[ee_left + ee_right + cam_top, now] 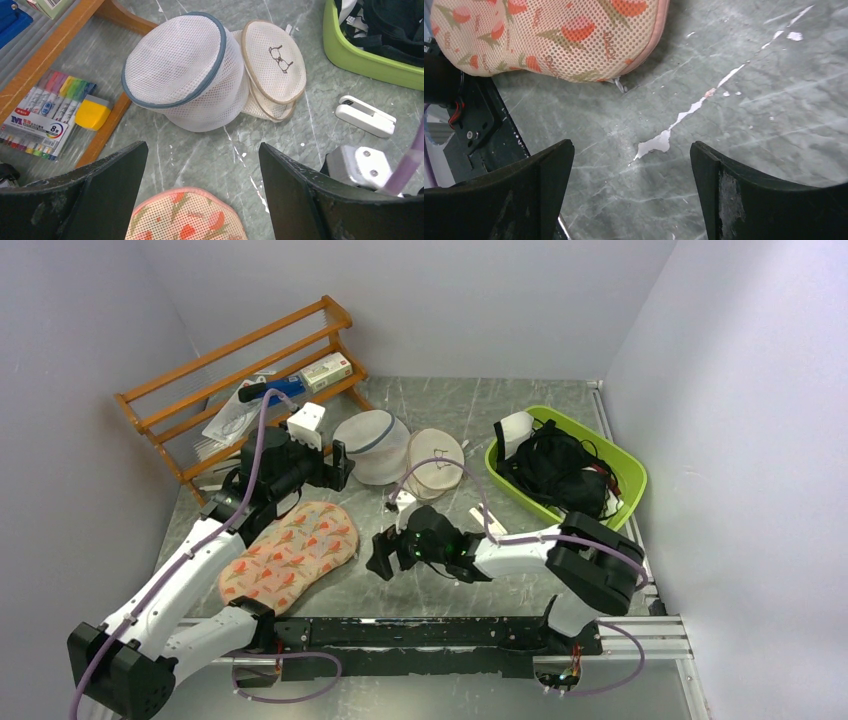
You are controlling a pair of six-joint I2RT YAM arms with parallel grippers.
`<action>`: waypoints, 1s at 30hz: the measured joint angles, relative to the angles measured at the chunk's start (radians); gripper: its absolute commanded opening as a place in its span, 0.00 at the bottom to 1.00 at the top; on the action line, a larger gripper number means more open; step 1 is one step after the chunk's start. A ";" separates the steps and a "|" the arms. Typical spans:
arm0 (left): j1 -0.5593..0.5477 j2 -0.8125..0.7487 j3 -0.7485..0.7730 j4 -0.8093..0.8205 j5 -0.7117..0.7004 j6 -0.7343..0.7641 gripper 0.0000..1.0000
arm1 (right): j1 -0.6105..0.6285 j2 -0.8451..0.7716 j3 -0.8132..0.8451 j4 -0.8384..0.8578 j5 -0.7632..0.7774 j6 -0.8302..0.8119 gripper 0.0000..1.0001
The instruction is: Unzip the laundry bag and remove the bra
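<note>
The laundry bag [290,555], a flat peach-pink floral case, lies closed on the grey table at front left. My left gripper [340,462] hovers open just beyond the bag's far end. In the left wrist view the bag's rounded end [187,217] shows low between the spread fingers of that gripper [202,146]. My right gripper [380,555] stands open to the right of the bag, above bare table. In the right wrist view the bag's edge [549,35] and a small zip pull [620,86] lie ahead of this gripper [631,145]. The bra is hidden.
A round white mesh bag with blue trim [372,445] and a beige disc [436,462] sit behind the case. A green basket [630,475] of black clothing [560,465] stands at right. A wooden rack [240,350] is at back left, with a marker pack [45,115].
</note>
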 measured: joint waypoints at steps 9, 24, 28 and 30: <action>0.000 -0.007 0.000 0.000 -0.005 0.000 0.94 | 0.057 0.117 0.006 0.097 -0.012 -0.018 0.47; -0.011 -0.022 0.000 0.000 0.003 -0.008 0.94 | 0.087 0.271 0.120 0.174 0.063 -0.080 0.32; -0.018 -0.050 0.000 0.000 0.003 -0.011 0.94 | 0.088 0.304 0.130 0.214 0.095 -0.078 0.29; -0.019 -0.061 0.000 0.000 0.005 -0.013 0.94 | 0.092 0.316 0.132 0.239 0.111 -0.079 0.28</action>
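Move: The pull tab of the carrot-print laundry bag's zip lies about 7 cm left, 2 cm ahead of the right hand and 4 cm below it; the bag's middle is some 18 cm left and 1 cm ahead. The white mesh bin stands roughly 22 cm straight ahead, the round glasses pouch about 20 cm ahead and 11 cm right. From the left hand the tab is about 11 cm back, 1 cm right and 22 cm down. The small zip tab at the laundry bag's near right end is approached by the right hand, which goes about 6 cm left and sinks some 3.5 cm, drawing back a couple of centimetres at first, then easing forward about 3. Its fingers narrow from wide open to roughly a third, ending with the tips close on either side of the tab, not yet shut on it. ##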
